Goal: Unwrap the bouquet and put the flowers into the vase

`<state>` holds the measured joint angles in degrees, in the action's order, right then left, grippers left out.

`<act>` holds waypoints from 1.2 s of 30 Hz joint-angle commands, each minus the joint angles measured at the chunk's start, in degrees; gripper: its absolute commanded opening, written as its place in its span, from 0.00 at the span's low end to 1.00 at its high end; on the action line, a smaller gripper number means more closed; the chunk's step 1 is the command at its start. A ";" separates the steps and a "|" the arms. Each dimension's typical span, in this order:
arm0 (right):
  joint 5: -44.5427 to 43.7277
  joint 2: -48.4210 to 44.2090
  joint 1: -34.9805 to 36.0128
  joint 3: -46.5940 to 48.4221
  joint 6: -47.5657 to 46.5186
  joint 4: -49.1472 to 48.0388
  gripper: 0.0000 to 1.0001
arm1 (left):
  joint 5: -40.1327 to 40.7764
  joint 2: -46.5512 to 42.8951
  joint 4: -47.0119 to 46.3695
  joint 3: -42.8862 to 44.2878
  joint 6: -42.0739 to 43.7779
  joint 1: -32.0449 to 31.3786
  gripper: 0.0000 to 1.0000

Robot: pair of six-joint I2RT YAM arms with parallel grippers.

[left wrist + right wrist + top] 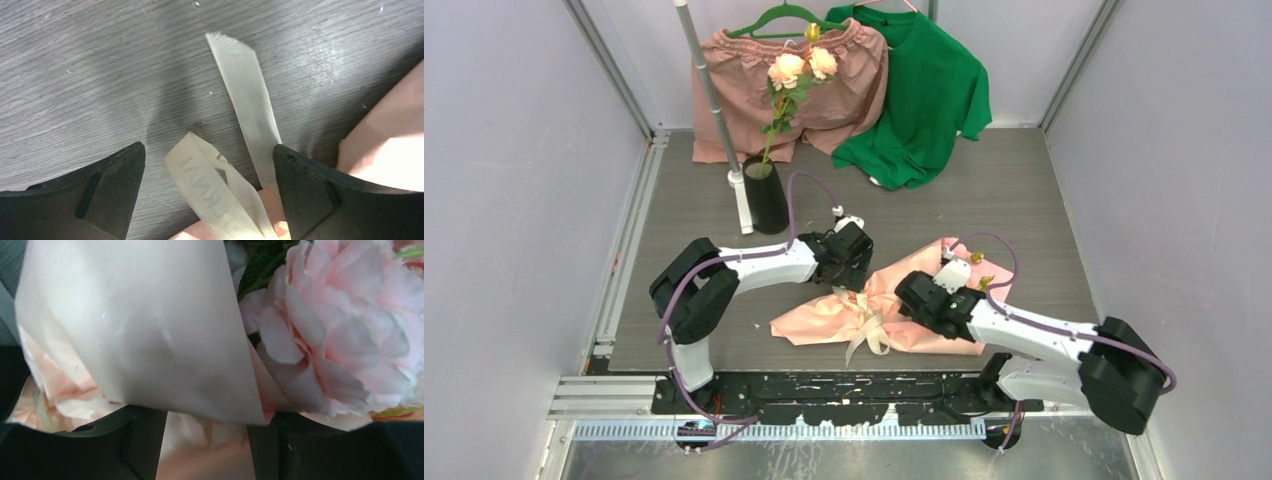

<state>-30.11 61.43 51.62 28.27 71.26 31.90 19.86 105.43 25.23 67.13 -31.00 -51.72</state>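
Observation:
The bouquet (824, 315) lies on its side on the table, wrapped in salmon-pink paper, with a cream ribbon bow (869, 325) at its waist. My left gripper (849, 272) hangs open just over the bow. In the left wrist view a ribbon loop (210, 185) and a ribbon tail (247, 90) lie between the spread fingers (115, 180) of my left gripper (209, 155). My right gripper (919, 300) is part open around the bouquet's wide part. Its wrist view shows paper (145, 330) filling the gap in my right gripper (207, 425), and a pink rose (345, 335) of the flowers. The black vase (766, 195) stands at the back left.
Peach-cream roses (802, 68) stand in the vase. A grey pole (709, 90) on a white base rises just left of it. Pink shorts (754, 90) and a green T-shirt (929, 95) hang at the back wall.

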 commanded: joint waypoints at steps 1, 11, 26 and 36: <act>5.80 7.89 -5.20 3.17 -7.73 -9.00 0.62 | -2.54 -1.29 2.71 -0.02 -1.31 -2.08 0.99; 7.67 23.82 -16.06 18.21 -17.82 -13.16 0.62 | -3.53 -0.31 3.01 1.21 -2.49 -3.35 0.99; 7.23 43.05 -22.23 43.31 -27.39 -10.01 0.62 | -3.26 1.06 2.02 4.21 -3.35 -6.68 0.99; 4.51 33.39 -22.26 41.56 -29.84 -9.78 0.61 | -0.07 -2.03 5.32 6.25 -1.05 -3.07 0.99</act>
<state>-21.91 103.48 29.61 69.21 42.52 25.74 18.22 106.39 28.18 70.72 -33.65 -55.90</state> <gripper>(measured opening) 0.617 0.993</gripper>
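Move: The wrapped bouquet lies crosswise right under the right fingers, its middle about 4 cm to their left and 1 cm below; the pink flowers sit some 8 cm right and 2 cm ahead, and the ribbon bow about 12 cm left and 2 cm back. From the left hand, the bow is roughly 7 cm back and 4 cm right, the bouquet's middle 5 cm back and 11 cm right, and the vase some 12 cm ahead and 15 cm left. Sweep the right gripper about 20 cm forward and a touch left, dipping a centimetre first; keep its half-open fingers against the pink wrapping so they push the flower end around counter-clockwise. Meanwhile ease the wide-open left gripper some 5 cm right and back beside the ribbon, then let it come forward a centimetre, without closing either. ##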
